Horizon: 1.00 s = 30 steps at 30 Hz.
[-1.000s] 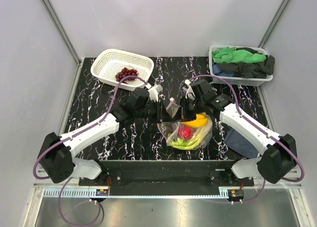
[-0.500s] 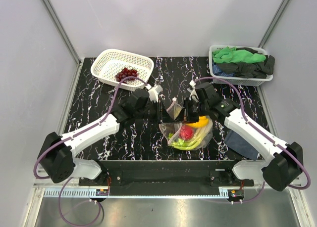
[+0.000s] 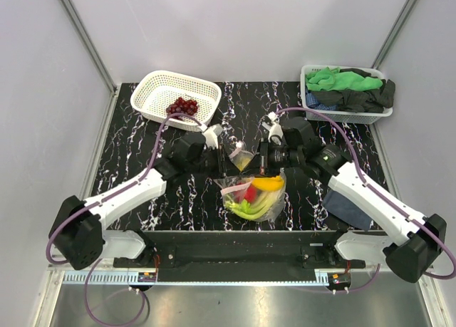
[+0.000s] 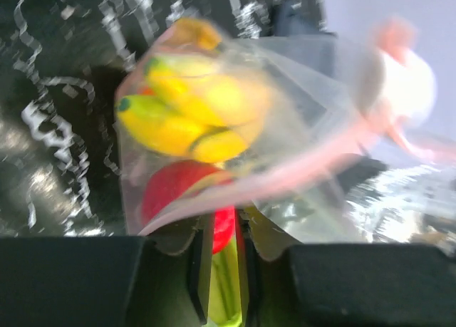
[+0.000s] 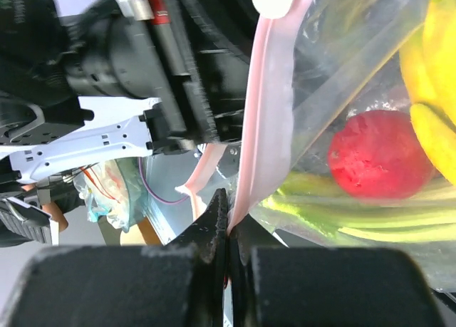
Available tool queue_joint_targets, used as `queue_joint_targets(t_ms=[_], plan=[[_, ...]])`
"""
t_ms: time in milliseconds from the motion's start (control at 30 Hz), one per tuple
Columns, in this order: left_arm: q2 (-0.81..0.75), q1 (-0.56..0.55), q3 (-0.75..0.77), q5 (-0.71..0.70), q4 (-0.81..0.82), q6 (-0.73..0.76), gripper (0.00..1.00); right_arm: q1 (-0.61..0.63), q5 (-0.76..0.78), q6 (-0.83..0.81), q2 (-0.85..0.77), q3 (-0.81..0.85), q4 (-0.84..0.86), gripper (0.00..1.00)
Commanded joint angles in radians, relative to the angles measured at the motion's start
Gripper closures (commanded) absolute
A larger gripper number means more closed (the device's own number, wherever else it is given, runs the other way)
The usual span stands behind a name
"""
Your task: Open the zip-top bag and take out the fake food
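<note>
The clear zip-top bag (image 3: pixel 255 196) hangs between my two grippers over the middle of the table, its pink zip strip (image 5: pixel 267 113) at the top. Inside it are fake food pieces: a yellow banana (image 3: pixel 268 184), a red round fruit (image 3: pixel 250 193) and pale-green stalks (image 3: pixel 247 210). My left gripper (image 3: pixel 227 159) is by the bag's left lip, its fingers nearly together but not yet holding it. My right gripper (image 3: pixel 261 158) is shut on the zip strip at the right lip (image 5: pixel 228 231). Purple grapes (image 3: pixel 182 106) lie in the white basket (image 3: pixel 160 85).
A second white basket (image 3: pixel 313 102) full of green and black cloths stands at the back right. A dark blue cloth (image 3: pixel 340 204) lies on the table under my right arm. The black marbled table ends in grey walls on three sides.
The bag has swung a little to the left and its contents have swung left with it. The right arm has raised its gripper a little.
</note>
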Motion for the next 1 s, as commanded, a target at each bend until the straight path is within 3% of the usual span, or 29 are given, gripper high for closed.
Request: queue_joint_targets(t_ms=[0,300,667,800,967], plan=[[-0.019,-0.006,0.003,0.047,0.103,0.011,0.76,0.008,-0.029,0.016,-0.001,0.034,0.066,1.0],[0.062,-0.045,0.001,0.072,0.076,0.059,0.71,0.008,-0.016,0.005,0.105,0.106,0.089,1.0],[0.133,-0.089,-0.068,-0.047,0.024,0.155,0.25,0.008,-0.003,0.042,0.068,-0.017,0.143,1.0],[0.153,-0.117,-0.056,-0.098,0.004,0.185,0.15,0.016,-0.006,0.051,0.053,-0.06,0.152,1.0],[0.205,-0.149,-0.066,-0.133,0.007,0.183,0.1,0.021,0.008,0.054,0.028,-0.123,0.157,1.0]])
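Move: The green stalks at the bag's bottom lie about 9 cm back of my left fingertips, 4 cm to the right and some 13 cm below. The red fruit is nearer, roughly 4 cm back, 4 cm right and 11 cm down; the bananas sit level with the left hand, 10 cm right and 10 cm below. From my right hand, already pinching the pink rim, the stalks are about 9 cm back, 2 cm right and 16 cm down. My left hand lifts a touch off to the left, then sinks about 10 cm and draws back some 3 cm, into the mouth under the pink rim towards the green stalks, fingers tipping about 15 degrees further down and spreading from nearly shut to almost fully open. My right hand keeps its pinch on the rim, nudges forward and left, then eases partly back and lowers it about 5 cm. ##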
